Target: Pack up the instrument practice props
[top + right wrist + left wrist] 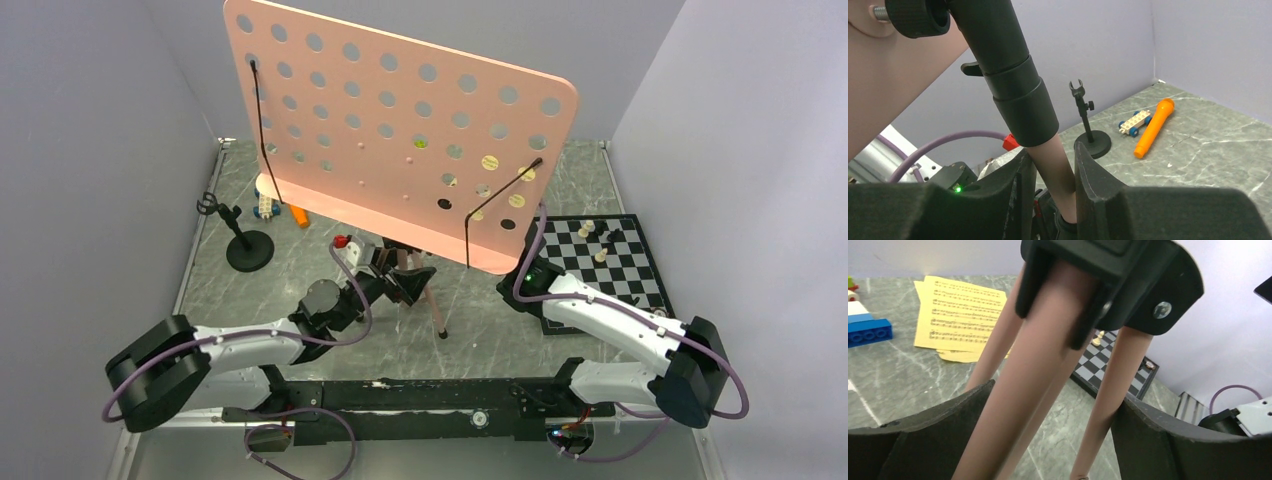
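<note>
The pink hole-punched music stand [400,130] stands mid-table with its board tilted toward the camera. My left gripper [410,283] [1053,405] is open around its tripod legs [1033,385], not gripping them. My right gripper [1055,165] is shut on the stand's pink pole [1053,160] just below the black collar; from above, its fingers are hidden under the board. Yellow sheet-music pages [960,310] lie flat behind the stand. The orange microphone [1153,125] [300,216] and the small black mic stand [1088,125] [248,248] are at the left.
A black-and-white chessboard [610,265] with a few pieces lies at the right, beside my right arm. Blue and white toy blocks [868,332] sit near the pages, and a small wheeled block [1134,122] lies next to the microphone. Grey walls enclose three sides of the table.
</note>
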Tool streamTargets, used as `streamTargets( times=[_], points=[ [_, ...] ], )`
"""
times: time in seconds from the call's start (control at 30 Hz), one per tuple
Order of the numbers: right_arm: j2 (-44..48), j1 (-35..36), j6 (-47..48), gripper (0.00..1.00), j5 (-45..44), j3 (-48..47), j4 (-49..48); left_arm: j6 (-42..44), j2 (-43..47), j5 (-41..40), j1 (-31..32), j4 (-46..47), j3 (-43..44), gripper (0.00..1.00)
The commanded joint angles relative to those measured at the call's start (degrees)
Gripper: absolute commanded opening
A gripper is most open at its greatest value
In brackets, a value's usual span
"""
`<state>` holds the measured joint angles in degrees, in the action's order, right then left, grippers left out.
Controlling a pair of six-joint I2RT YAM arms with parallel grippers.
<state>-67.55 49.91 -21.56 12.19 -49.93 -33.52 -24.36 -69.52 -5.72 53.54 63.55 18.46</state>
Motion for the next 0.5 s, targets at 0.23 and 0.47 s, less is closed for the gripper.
streamTargets(
  times=[0.23,0.47],
  points=[
    [-1.6,0.2,-9.9,0.00,-4.7,-2.9,11.9,7.1,10.9,-8.7,0.9,-24.6,3.6,0.99],
    [-2.1,-0.9,-10.5,0.00,-2.0,0.3,8.7,3.8,11.0,-9.6,1.0,-20.9,-0.8,0.99]
  ],
)
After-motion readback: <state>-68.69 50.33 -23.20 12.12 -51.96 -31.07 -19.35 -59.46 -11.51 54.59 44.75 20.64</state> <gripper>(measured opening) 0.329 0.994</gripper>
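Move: The left hand has the music stand's part-folded legs between its fingers, roughly 2 cm ahead and 2 cm to its right, with the black hub about 4 cm ahead, 3 cm right and 6 cm up. The sheet music lies some 23 cm ahead and 23 cm right of that hand, the blue block about 20 cm ahead and 16 cm right, both some 22 cm below. The right hand already grips the post, the hub about 8 cm below and 2 cm ahead. The left fingers ease their squeeze on the stand's part-folded legs, opening from about four fifths to fully wide. That hand backs off about 2 cm to its left, its tips dipping some 5 degrees and swinging slightly counter-clockwise, then stops with the legs still between the fingers. The right hand keeps its grip on the post, steadying the stand almost in place. ##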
